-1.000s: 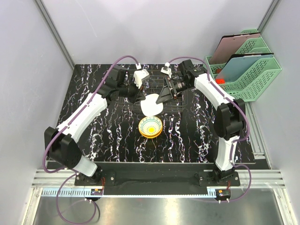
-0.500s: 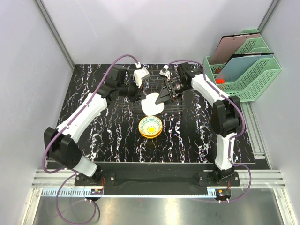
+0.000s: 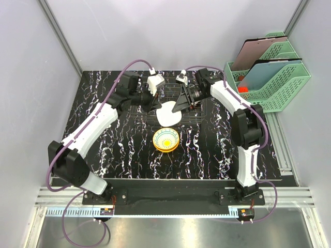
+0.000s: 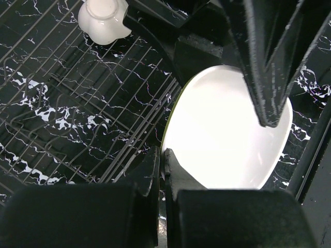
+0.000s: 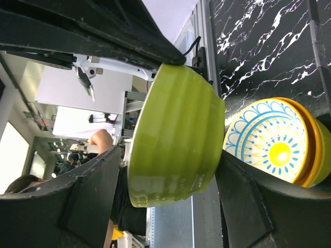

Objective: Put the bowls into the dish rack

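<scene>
A lime green bowl with a white inside is held tilted in the air above the front of the wire dish rack. My left gripper is shut on its rim, seen close in the left wrist view next to the bowl's white inside. My right gripper straddles the same bowl from the right. In the right wrist view its fingers stand on either side of the green outside, with a small gap at the rim side. A stack of bowls, topped by a blue-and-yellow patterned one, sits in front of the rack.
Two green mesh file trays holding flat boards stand at the back right. The rack wires run under and left of the bowl. Grey walls close in the table on the left, back and right.
The right gripper has shifted slightly back and left along with the bowl, which is now a little more upright. The left gripper has kept its hold on the rim.
</scene>
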You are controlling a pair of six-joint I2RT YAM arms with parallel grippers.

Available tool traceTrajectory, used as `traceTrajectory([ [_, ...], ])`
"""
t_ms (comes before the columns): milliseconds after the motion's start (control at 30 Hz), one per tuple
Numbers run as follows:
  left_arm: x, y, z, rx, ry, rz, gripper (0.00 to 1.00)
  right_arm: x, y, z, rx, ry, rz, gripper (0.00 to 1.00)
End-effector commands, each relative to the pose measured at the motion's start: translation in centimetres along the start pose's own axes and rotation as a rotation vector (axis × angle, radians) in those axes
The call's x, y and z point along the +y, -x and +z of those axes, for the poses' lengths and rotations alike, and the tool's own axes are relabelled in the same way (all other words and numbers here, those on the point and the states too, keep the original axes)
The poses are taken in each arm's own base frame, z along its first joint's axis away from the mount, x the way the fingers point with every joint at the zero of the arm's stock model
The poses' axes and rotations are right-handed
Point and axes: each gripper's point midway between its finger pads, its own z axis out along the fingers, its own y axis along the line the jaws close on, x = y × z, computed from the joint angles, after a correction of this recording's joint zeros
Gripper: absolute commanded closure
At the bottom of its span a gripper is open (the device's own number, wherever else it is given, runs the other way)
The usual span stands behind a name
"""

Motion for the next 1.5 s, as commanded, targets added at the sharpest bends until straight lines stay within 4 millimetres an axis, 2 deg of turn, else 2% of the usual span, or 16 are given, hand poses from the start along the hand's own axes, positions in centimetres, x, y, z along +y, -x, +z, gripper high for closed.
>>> traceTrajectory([
  [0, -0.7, 3.2, -1.2, -0.103, -0.011, 0.049, 1.0, 1.9, 0.6, -0.2, -0.011, 0.107, -0.01, 0.21],
  [100, -0.7, 3.1, -1.1, -0.102, -0.012, 0.046, 1.0, 2.7, 0.6, -0.3, -0.012, 0.142, -0.01, 0.26],
  [333, -0.6, 2.9, -0.8, -0.095, -0.013, 0.041, 1.0, 3.9, 0.6, -0.5, -0.016, 0.178, -0.019, 0.56],
  [433, -0.6, 2.8, -0.7, -0.093, -0.013, 0.041, 1.0, 4.2, 0.6, -0.6, -0.018, 0.189, -0.022, 0.6],
  [567, -0.7, 2.8, -0.5, -0.091, -0.013, 0.044, 1.0, 4.6, 0.6, -0.6, -0.017, 0.195, -0.03, 0.81],
  [633, -0.5, 2.7, -0.4, -0.088, -0.011, 0.045, 1.0, 4.7, 0.6, -0.6, -0.017, 0.193, -0.033, 0.88],
  [667, -0.5, 2.7, -0.4, -0.088, -0.009, 0.045, 1.0, 4.7, 0.6, -0.6, -0.017, 0.191, -0.036, 0.96],
  [733, -0.6, 2.8, -0.4, -0.087, -0.012, 0.046, 1.0, 4.8, 0.7, -0.5, -0.016, 0.192, -0.037, 1.0],
  [933, -0.6, 2.9, -0.2, -0.087, -0.01, 0.046, 1.0, 3.9, 0.7, -0.5, -0.016, 0.156, -0.036, 1.0],
  [1033, -0.6, 2.9, -0.1, -0.085, -0.013, 0.047, 0.95, 3.2, 0.9, -0.4, -0.014, 0.133, -0.025, 1.0],
  [1133, -0.6, 2.8, 0.0, -0.083, -0.015, 0.044, 0.77, 2.3, 1.0, -0.3, -0.012, 0.101, -0.016, 1.0],
  [1267, -0.7, 2.7, 0.0, -0.08, -0.019, 0.04, 0.61, 1.2, 1.2, -0.2, -0.011, 0.068, -0.003, 1.0],
  [1300, -0.7, 2.8, -0.1, -0.082, -0.019, 0.043, 0.5, 1.2, 1.3, -0.2, -0.011, 0.061, -0.006, 1.0],
  [1400, -0.6, 3.2, -0.4, -0.089, -0.004, 0.047, 0.36, 0.2, 1.4, -0.2, -0.01, -0.003, -0.009, 1.0],
  [1467, -0.1, 3.4, -0.8, -0.093, 0.024, 0.043, 0.31, -0.5, 1.8, -0.6, -0.016, -0.063, -0.015, 1.0],
])
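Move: The green bowl being passed over hangs by its rim from the shut left fingers, its middle about 4 cm right, 3 cm back and 3 cm below them. From the right hand, its still-open fingers around it, the bowl is about 3 cm to the left, level and neither ahead nor back. The bowl stack sits some 12 cm back, 4 cm left and 16 cm below the right hand; the racked bowl about 7 cm ahead, 9 cm right and 15 cm below. The green bowl changes hands in mid-air: the right fingers, one across its open side and one against its outside, close by about a fifth of their range as that hand sinks half a centimetre, then keep a steady grip. With both hands nearly still, the left fingers afterwards open about two-thirds wide around the rim, the left hand drifting barely 1 cm right. ##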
